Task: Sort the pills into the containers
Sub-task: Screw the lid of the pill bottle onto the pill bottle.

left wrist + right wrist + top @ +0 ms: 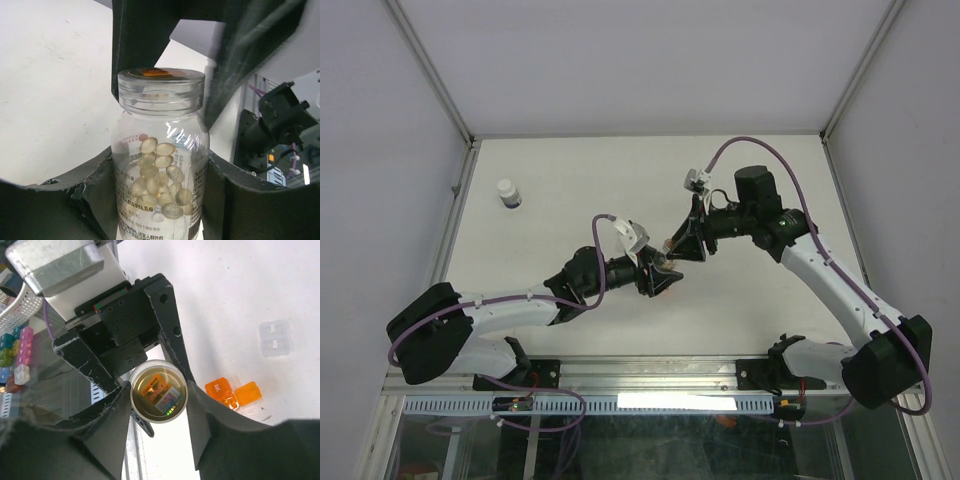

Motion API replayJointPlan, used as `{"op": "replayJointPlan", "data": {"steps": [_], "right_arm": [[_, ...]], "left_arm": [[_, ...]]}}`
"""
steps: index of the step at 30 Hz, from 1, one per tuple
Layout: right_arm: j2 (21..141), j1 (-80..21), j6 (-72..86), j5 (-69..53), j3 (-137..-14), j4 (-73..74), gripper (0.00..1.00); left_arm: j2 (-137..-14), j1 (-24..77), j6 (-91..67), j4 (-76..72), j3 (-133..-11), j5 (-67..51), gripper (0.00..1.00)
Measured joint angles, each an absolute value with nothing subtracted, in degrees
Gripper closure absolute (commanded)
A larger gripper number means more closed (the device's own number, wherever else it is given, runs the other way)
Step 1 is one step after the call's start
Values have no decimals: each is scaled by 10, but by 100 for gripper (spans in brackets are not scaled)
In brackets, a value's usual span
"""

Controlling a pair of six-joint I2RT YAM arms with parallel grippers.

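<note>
A clear plastic bottle (160,165) stands upright between my left gripper's (160,205) pads, which are shut on its body. Pale golden pills (161,175) fill its lower half. The bottle's clear cap (161,85) carries an orange sticker. My right gripper (158,392) is opening around that cap (158,391), one finger on each side. In the top view the two grippers (670,260) meet above the middle of the table. Two small orange containers (232,392) and two clear ones (274,338) lie on the table below. A white bottle with a dark band (509,193) stands at the far left.
The white table (620,180) has metal rails along its left and near edges. My left gripper's black body (125,335) and its grey camera block (55,262) sit close in front of the right wrist. Cables loop over both arms.
</note>
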State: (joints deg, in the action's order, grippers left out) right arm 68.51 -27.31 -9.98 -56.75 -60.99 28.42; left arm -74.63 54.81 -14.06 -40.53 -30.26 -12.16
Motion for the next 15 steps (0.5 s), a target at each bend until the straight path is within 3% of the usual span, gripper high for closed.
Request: {"op": "replayJointPlan", "data": {"steps": [1,2,3,11,15], "right_arm": [[687,-273,-94,-565,-609,281,26],[688,-274,-92,-565,-607,277,5],[688,-275,-92,-569,-604,277,1],[672,-211,-156,-651,-602,298,1],[659,-190,-315,-696,-624,391,1]], "left_arm": [[-748,548,-142,-409,-301,-116,100],[-750,548,-145,-415,-299,-101,100],[-751,547,-146,-416,-298,-95,100],[-751,547,-152,-454,-253,-97,100],[-751,547,-150,-469,-241,-160,100]]}}
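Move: The lid sits between the right fingertips, right at the hand point. The pill bottle it caps is held in the left fingers, its middle about 4 cm to the left of the right hand and 2 cm back. From the left hand the lid is some 4 cm to the right and 2 cm ahead. On the table some 16 cm below the left hand, the orange container lies about 5 cm ahead, the clear container roughly 14 cm ahead and 7 cm left. Spread the right fingers wide to let go of the lid, then draw the right hand off to its right and up by about 3.5 cm, rolling it some 10 degrees. Keep the left grip on the bottle, ease it a centimetre forward while sinking, then swing it back about 3 cm, turning slightly clockwise. ##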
